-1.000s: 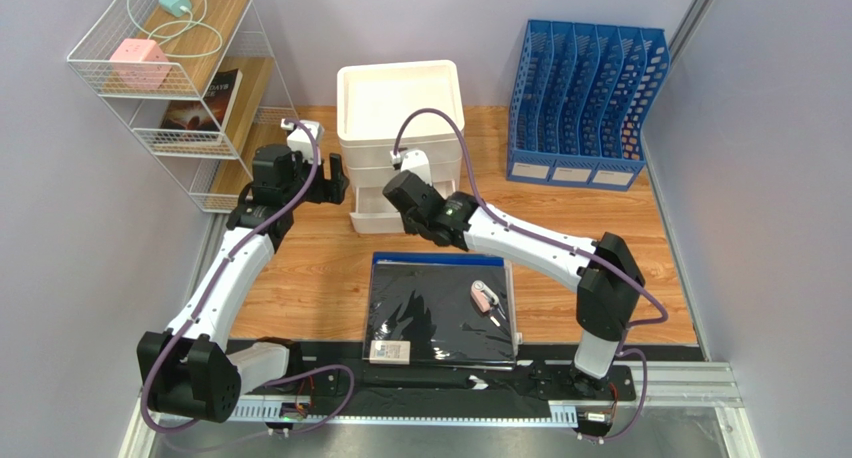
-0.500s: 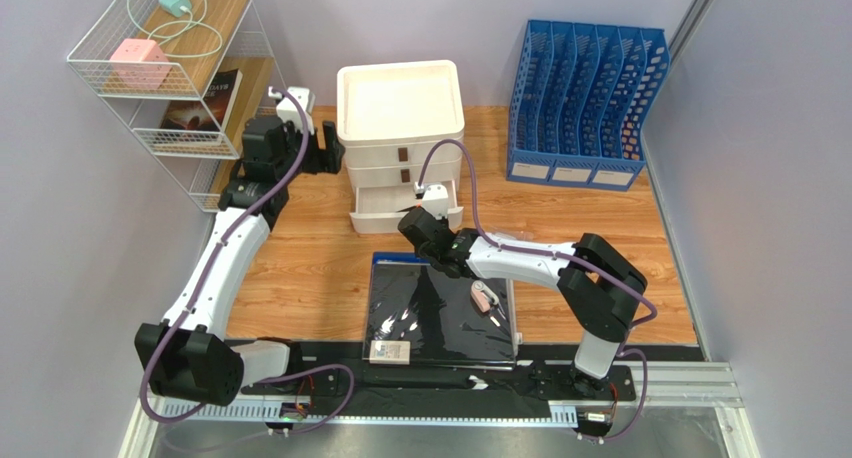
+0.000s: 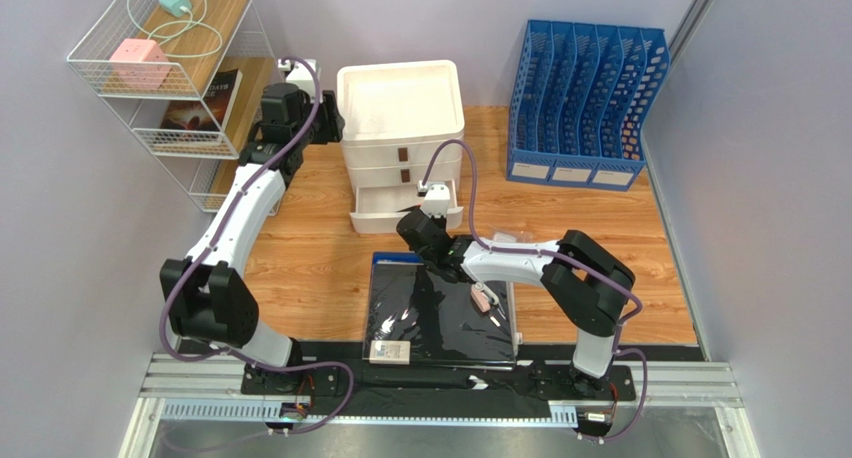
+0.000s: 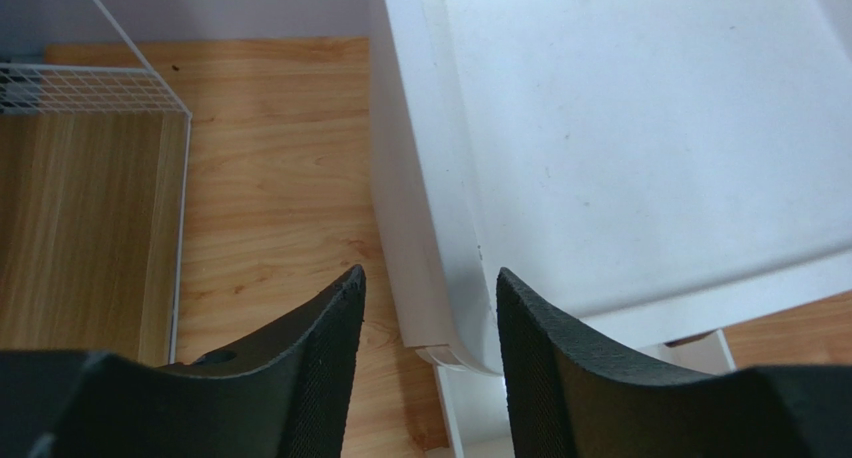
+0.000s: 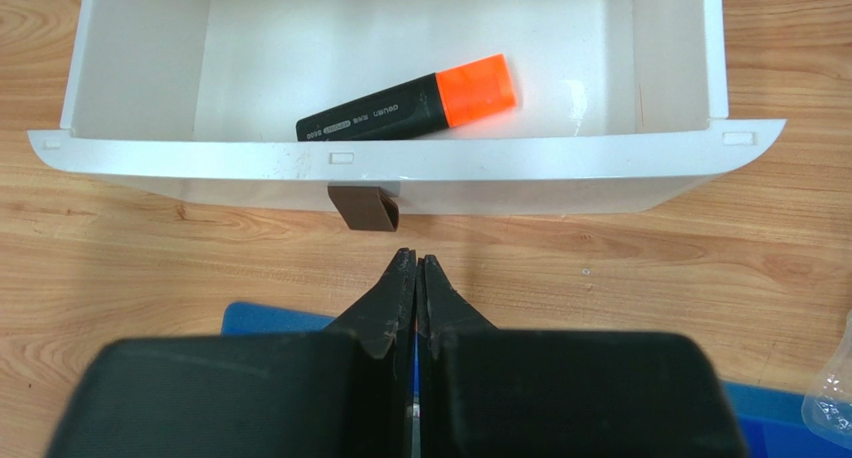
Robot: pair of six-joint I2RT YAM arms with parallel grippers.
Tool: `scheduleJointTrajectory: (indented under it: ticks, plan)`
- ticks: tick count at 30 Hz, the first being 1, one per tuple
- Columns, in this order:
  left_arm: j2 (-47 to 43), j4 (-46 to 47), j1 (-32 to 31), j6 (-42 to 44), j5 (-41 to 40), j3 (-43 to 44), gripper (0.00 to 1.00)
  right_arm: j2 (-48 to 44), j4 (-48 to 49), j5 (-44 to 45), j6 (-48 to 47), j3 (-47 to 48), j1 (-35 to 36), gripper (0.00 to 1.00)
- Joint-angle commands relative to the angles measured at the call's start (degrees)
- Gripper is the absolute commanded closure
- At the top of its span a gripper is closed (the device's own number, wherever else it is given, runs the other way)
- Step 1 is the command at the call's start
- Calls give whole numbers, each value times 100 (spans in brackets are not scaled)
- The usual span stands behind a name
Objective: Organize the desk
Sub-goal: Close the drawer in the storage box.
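Observation:
The desk is a light wooden tabletop. At its back stands a white drawer unit with its bottom drawer pulled out. An orange-capped black highlighter lies in that drawer. My right gripper is shut and empty, just in front of the drawer's brown handle and above a blue folder's edge. My left gripper hovers open over the unit's top left corner, one finger on each side of it and not touching.
A dark folder lies at the near middle with a small pink object and a white card on it. A blue file rack stands back right. A white wire shelf with a book and chargers stands back left.
My right gripper moved down in front of the drawer unit and shut. My left arm reached farther back to the unit's top left corner, its jaws narrowing.

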Motion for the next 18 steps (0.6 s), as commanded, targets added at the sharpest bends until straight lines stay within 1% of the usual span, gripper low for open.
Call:
scheduleJointTrajectory:
  ticks: [1,9,10,11,12,14,15,17,18]
  plan:
    - [180,114,5,13,-166,196,44,131,662,440,168,-67,47,100]
    - [506,132,-3,31,-201,415,45,351,961,607,212,-32,47,100]
    - [541,132,-3,39,-210,424,49,412,988,686,229,-14,47,100]
    - [541,132,-3,40,-184,407,55,439,1014,721,229,-14,47,100]
    - [541,141,-3,48,-157,389,69,474,1049,783,221,-5,47,100]
    - [532,167,-3,83,-52,319,81,614,1137,906,212,74,21,100]
    - [541,176,-12,101,-34,310,90,675,1155,941,203,117,12,100]
    - [532,202,-21,145,-25,257,99,860,1164,1029,203,275,-23,100]
    - [532,194,-38,171,-8,257,100,913,1173,1038,203,311,-32,100]
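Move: The storage box's left rim, just behind its front corner, is about 2 cm ahead of the left hand, 2 cm to its right and 3 cm below; the wire rack stands some 22 cm to that hand's left and 3 cm farther out. From the right hand the open bottom drawer's handle is roughly 3 cm ahead, 2 cm left and 3 cm lower; the highlighter lies inside, 6 cm ahead, 2 cm left and 5 cm below the hand. Settling down about 2 cm over the box's left rim while easing some 2 cm forward, the left hand then closes its fingers almost fully and pinches the rim. The right hand, fingers still shut, creeps about 2 cm forward towards the bottom drawer's front, right of the handle, then sinks some 2.5 cm to bring the fingertips against its face, turning slightly clockwise. ##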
